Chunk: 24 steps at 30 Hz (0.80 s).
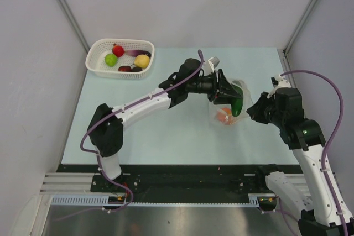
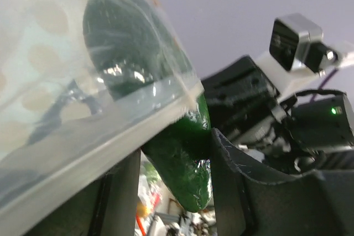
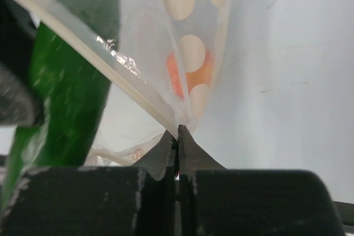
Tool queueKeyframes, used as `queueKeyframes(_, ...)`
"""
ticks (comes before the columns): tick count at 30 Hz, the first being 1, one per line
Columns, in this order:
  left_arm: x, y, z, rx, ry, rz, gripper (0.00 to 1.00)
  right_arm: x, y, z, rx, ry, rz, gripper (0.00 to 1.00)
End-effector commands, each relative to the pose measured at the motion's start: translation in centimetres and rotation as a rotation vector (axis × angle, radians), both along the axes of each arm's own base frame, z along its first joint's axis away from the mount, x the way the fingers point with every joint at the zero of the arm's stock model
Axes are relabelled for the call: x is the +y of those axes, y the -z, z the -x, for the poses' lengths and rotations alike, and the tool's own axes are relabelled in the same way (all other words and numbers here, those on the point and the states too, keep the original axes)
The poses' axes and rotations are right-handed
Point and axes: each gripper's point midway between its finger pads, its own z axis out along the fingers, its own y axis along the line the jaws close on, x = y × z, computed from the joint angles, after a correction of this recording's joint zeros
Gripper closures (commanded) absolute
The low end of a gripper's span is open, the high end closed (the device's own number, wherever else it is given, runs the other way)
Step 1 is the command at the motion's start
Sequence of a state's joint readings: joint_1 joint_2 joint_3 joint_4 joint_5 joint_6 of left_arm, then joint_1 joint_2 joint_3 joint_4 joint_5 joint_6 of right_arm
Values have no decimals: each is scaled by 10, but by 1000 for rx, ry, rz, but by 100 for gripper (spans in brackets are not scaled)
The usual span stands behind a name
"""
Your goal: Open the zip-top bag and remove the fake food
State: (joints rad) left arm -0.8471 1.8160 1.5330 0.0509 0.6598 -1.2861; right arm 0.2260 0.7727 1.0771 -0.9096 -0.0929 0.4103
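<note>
The clear zip-top bag (image 1: 217,115) hangs between both grippers above the middle of the table. My left gripper (image 1: 228,99) reaches into its mouth and is shut on a dark green piece of fake food (image 2: 185,164), which sticks half out past the zip strip (image 2: 83,158). From the right, my right gripper (image 3: 178,132) is shut on the bag's edge (image 3: 166,115), jaws pressed together. An orange piece of fake food (image 3: 188,75) lies inside the bag, behind its pale dots. The dark green piece (image 3: 61,98) also shows at the left of the right wrist view.
A white mesh basket (image 1: 94,68) stands at the table's far left corner, holding red (image 1: 118,51), lime green (image 1: 111,59), yellow (image 1: 142,61) and dark purple (image 1: 125,68) toy food. Grey walls close in the table on the left, back and right.
</note>
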Motion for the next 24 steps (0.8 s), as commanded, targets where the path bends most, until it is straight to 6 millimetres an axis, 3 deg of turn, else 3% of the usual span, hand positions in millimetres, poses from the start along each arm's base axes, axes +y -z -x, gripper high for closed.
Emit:
queueKeyframes(1,22,-60,31,-10,123,148,100,-30,-2,-14,-32,172,75,100)
queueKeyframes(6,31,-28,70,49,293,88,100,-22,-6,-40,-34,198,-12,100)
queueKeyframes(8,32,-25,84,52,331,76,100,-32,-6,-48,-33,270,-14,100)
queueKeyframes(15,32,-40,120,-73,485,23,100,-77,-8,-77,-34,460,60,100)
queueKeyframes(20,42,-44,146,-152,585,0,100,-81,-2,-84,-11,450,105,100)
queueKeyframes(24,59,-43,146,-359,572,-22,100,-80,5,-78,23,419,137,100)
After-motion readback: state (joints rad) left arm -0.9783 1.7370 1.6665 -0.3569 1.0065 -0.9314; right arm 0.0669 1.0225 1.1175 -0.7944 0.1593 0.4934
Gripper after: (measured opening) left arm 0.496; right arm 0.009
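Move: The cucumber is already in my left fingers, its far part still inside the bag. The basket it is bound for lies about 33 cm ahead of my left hand, some 46 cm to its left and 25 cm lower. The orange food deep in the bag sits about 3 cm ahead, 3 cm right and 23 cm below. My right hand pinches the bag's rim; from there the cucumber is about 9 cm left, 2 cm ahead and 2 cm up, the orange food 10 cm left, 8 cm ahead and 19 cm lower. I pull the bag and the cucumber apart: my left hand keeps its grip and draws the cucumber back towards my base about 14 cm, out through the bag's mouth, turning some 30 degrees clockwise and rising a little only near the end. Meanwhile my right hand, fingers still shut on the rim, carries the bag forward and right, about 7 cm each way, also swinging clockwise. ##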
